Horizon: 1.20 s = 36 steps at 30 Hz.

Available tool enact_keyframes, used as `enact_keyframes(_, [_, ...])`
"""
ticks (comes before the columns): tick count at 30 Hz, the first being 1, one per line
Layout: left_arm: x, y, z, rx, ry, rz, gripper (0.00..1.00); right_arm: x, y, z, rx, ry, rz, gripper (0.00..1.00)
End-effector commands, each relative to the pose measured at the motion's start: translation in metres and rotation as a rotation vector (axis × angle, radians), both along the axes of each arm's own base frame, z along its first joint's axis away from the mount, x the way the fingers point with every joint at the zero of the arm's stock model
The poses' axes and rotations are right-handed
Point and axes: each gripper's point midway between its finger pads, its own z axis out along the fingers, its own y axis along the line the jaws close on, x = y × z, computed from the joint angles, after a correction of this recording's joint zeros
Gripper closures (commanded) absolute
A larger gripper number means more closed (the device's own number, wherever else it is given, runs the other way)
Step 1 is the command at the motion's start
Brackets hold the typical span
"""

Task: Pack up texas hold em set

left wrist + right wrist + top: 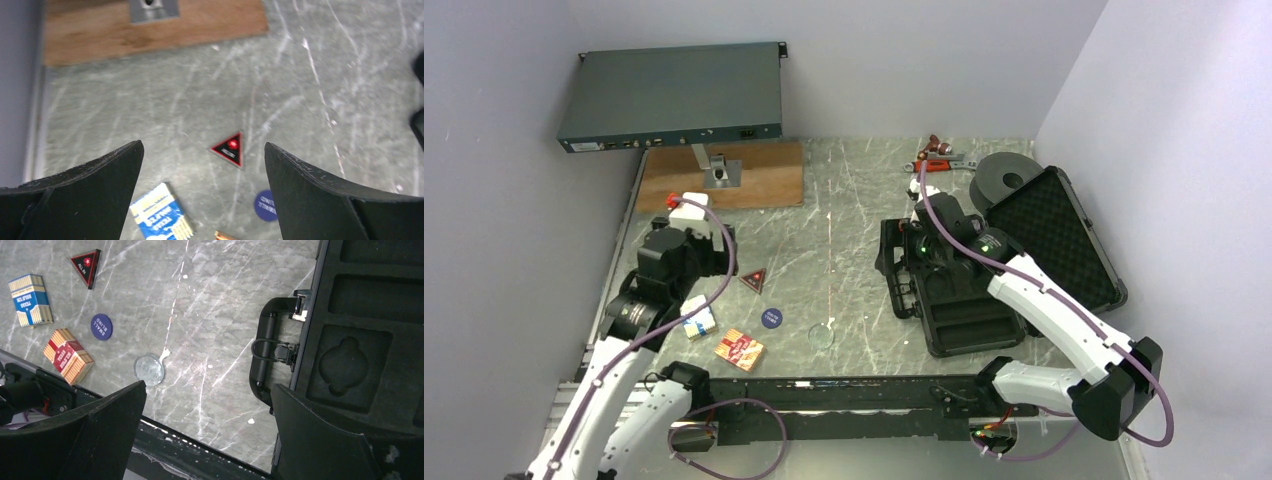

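Observation:
The black foam-lined case (969,320) lies open on the right, its lid (1054,235) folded back. Left of it on the table lie a red triangle (753,279), a blue disc (771,318), a clear disc (822,334), a blue-white card box (698,318) and a red card box (739,349). My left gripper (204,145) hangs open above the table, with the triangle (230,148) between its fingers' lines and the blue-white box (162,215) below. My right gripper (207,385) is open and empty over the case's handle (267,350) and its empty foam pockets (350,365).
A big black spool (1007,175) and a red-handled tool (939,155) sit behind the case. A wooden board (724,175) and a grey rack unit (674,100) stand at the back left. A black rail (844,395) runs along the near edge.

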Motion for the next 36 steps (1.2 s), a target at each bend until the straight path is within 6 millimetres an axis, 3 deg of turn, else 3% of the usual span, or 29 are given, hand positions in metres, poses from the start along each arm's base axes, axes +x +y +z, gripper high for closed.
enact_keyframes(1, [0.001,-0.042,-0.005,-0.09,0.095,-0.145,0.02,0.008,0.005,0.011,-0.002,-0.114,0.055,0.01])
enact_keyframes(7, [-0.008,-0.056,-0.036,-0.17,0.223,-0.101,0.0,0.021,-0.002,0.014,-0.078,-0.18,0.06,0.0])
enact_keyframes(10, [-0.014,-0.056,-0.047,-0.179,0.281,-0.045,0.0,0.034,-0.01,0.006,-0.132,-0.19,-0.013,0.0])
enact_keyframes(14, [-0.023,-0.073,-0.07,-0.187,0.354,-0.064,0.01,0.053,-0.013,0.008,-0.155,-0.247,-0.076,0.0])
enact_keyframes(18, [-0.032,-0.083,-0.092,-0.153,0.429,-0.059,0.2,0.07,-0.013,0.015,-0.172,-0.293,-0.119,0.0])
enact_keyframes(22, [-0.042,-0.091,-0.114,-0.128,0.477,-0.064,0.21,0.085,-0.004,0.046,-0.1,-0.4,-0.118,0.0])
enact_keyframes(27, [-0.051,-0.094,-0.144,-0.153,0.514,-0.04,0.23,0.106,-0.014,0.09,-0.065,-0.481,-0.183,0.0])
enact_keyframes(33, [-0.062,-0.103,-0.164,-0.157,0.552,-0.043,0.25,0.111,-0.023,0.127,-0.04,-0.525,-0.209,0.0])
enact_keyframes(36, [-0.063,-0.101,-0.17,-0.121,0.557,-0.016,0.26,0.111,-0.022,0.135,-0.028,-0.536,-0.204,0.0])
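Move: The small blind button lies some 10 cm to the left hand's right, about 4 cm back towards the base and 22 cm below it. The triangular all-in marker is about 9 cm farther out than the button and 5 cm left of it. The red card deck sits 7 cm nearer the base and 7 cm left of the button, the clear disc about 11 cm to the button's right and 3 cm nearer the base. From the right hand the button is roughly 28 cm left, 2 cm back and 20 cm down. Nothing is touched yet: the left hand heads down onto the small blind button, sinking about 17 cm while it shifts right some 10 cm and, after the start, draws back 7 cm. Its fingers tip down some 35 degrees and narrow from wide open to about three quarters. The right hand, still wide open and empty, goes forward about 11 cm, then climbs as far in the last part, clear of the case's handle. ##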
